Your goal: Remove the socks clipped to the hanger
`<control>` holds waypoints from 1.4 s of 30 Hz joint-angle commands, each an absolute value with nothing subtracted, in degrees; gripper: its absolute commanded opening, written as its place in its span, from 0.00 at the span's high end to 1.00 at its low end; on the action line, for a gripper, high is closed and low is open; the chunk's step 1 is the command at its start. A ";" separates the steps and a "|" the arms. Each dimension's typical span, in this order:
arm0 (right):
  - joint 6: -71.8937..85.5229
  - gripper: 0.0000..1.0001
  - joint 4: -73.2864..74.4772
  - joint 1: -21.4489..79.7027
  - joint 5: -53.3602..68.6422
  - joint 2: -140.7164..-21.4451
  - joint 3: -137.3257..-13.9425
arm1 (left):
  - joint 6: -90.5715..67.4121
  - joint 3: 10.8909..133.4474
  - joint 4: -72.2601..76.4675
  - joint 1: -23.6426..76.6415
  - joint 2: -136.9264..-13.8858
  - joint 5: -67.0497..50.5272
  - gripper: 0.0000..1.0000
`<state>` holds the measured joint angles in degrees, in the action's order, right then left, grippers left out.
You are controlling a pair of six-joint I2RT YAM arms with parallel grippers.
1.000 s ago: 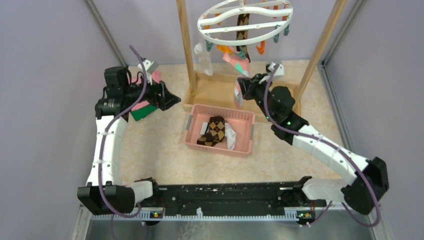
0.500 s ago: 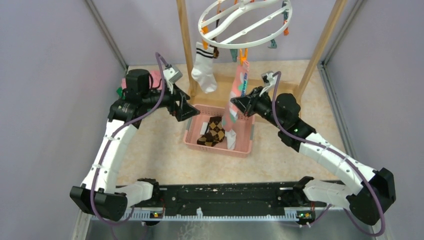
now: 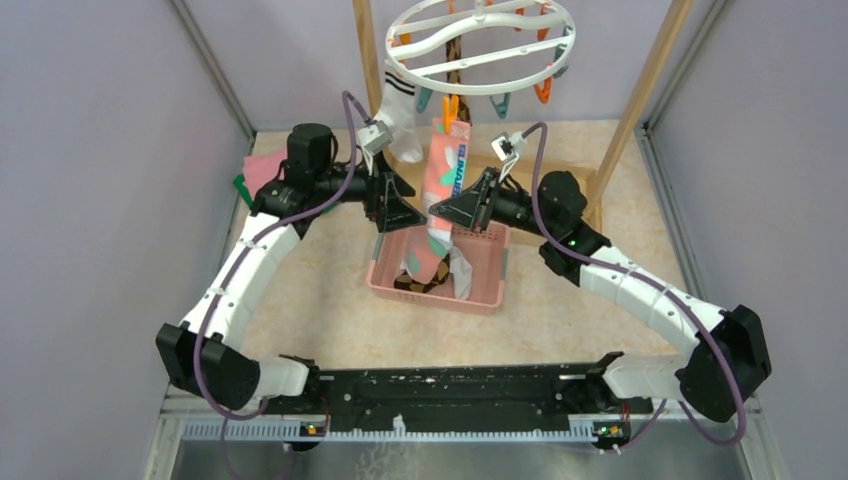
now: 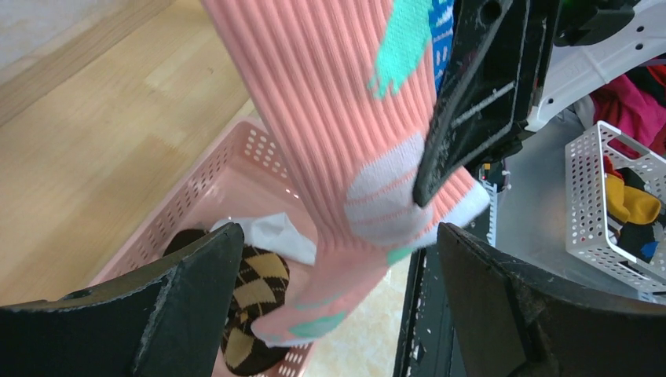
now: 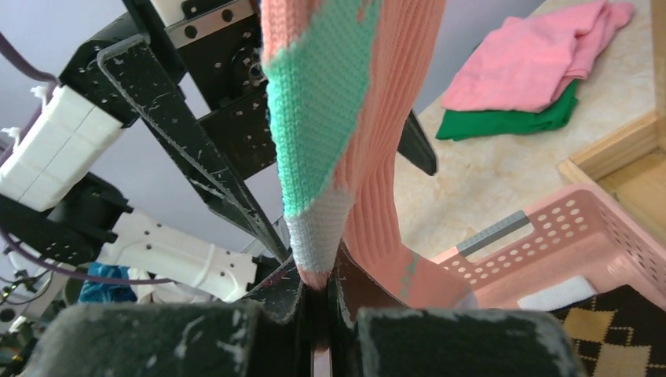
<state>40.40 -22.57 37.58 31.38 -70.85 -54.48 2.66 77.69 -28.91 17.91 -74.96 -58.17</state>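
The white ring hanger hangs at the top. A pink sock with teal patches hangs from its orange clip. Beside it hang a white sock with a striped cuff and an argyle sock. My right gripper is shut on the pink sock's side, its jaws pinching an edge. My left gripper is open just left of the sock. In the left wrist view the pink sock hangs between its spread fingers.
A pink basket below holds an argyle sock and a white sock. Wooden frame posts flank the hanger. Folded pink and green cloths lie at the left. A white wire basket shows off the table.
The hanger has turned, bringing the pink sock forward. My left arm has swung right to the sock. My right gripper has moved left, still on the pink sock.
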 commanded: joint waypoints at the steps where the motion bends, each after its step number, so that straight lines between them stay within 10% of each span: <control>1: 44.01 1.00 -27.78 36.55 35.32 -70.61 -58.22 | 0.09 80.69 -19.58 20.65 -76.92 -59.54 0.01; 10: 49.54 1.00 -32.73 35.02 39.15 -72.84 -58.81 | -2.02 77.93 -16.88 22.54 -78.28 -62.76 0.11; 13: 49.83 0.97 -32.23 34.66 39.31 -73.34 -59.08 | -3.79 78.78 -16.95 22.68 -78.45 -64.29 0.50; 17: 47.68 0.55 -27.16 32.85 35.03 -71.98 -60.00 | -6.70 77.96 -15.42 22.72 -77.50 -62.77 0.94; 25: 34.20 0.25 -12.17 32.84 19.20 -70.60 -70.93 | -8.61 77.93 -13.87 24.87 -77.45 -59.37 1.00; 42: 24.22 0.24 -8.61 39.20 1.09 -79.80 -86.99 | -8.19 78.51 -15.85 27.00 -76.79 -58.23 1.00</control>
<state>28.29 -9.17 39.03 5.76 -77.87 -82.28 -8.29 78.13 -17.15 26.41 -78.63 -57.56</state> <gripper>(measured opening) 0.776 0.083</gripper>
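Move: The hanging pink sock, still pinched by the right fingers, lies about 5 cm right of the open left hand, level with it. The orange clip holding that sock is some 11 cm ahead of the right hand, 2 cm right and 14 cm up. From the right hand, the teal clip is 12 cm ahead, 2 cm left, 15 cm up, and the white striped sock 17 cm ahead, 6 cm left, 10 cm up. Left hand goes 5 cm right, pinches pink sock; right hand lets go, rises 13 cm and forward towards orange clip. ##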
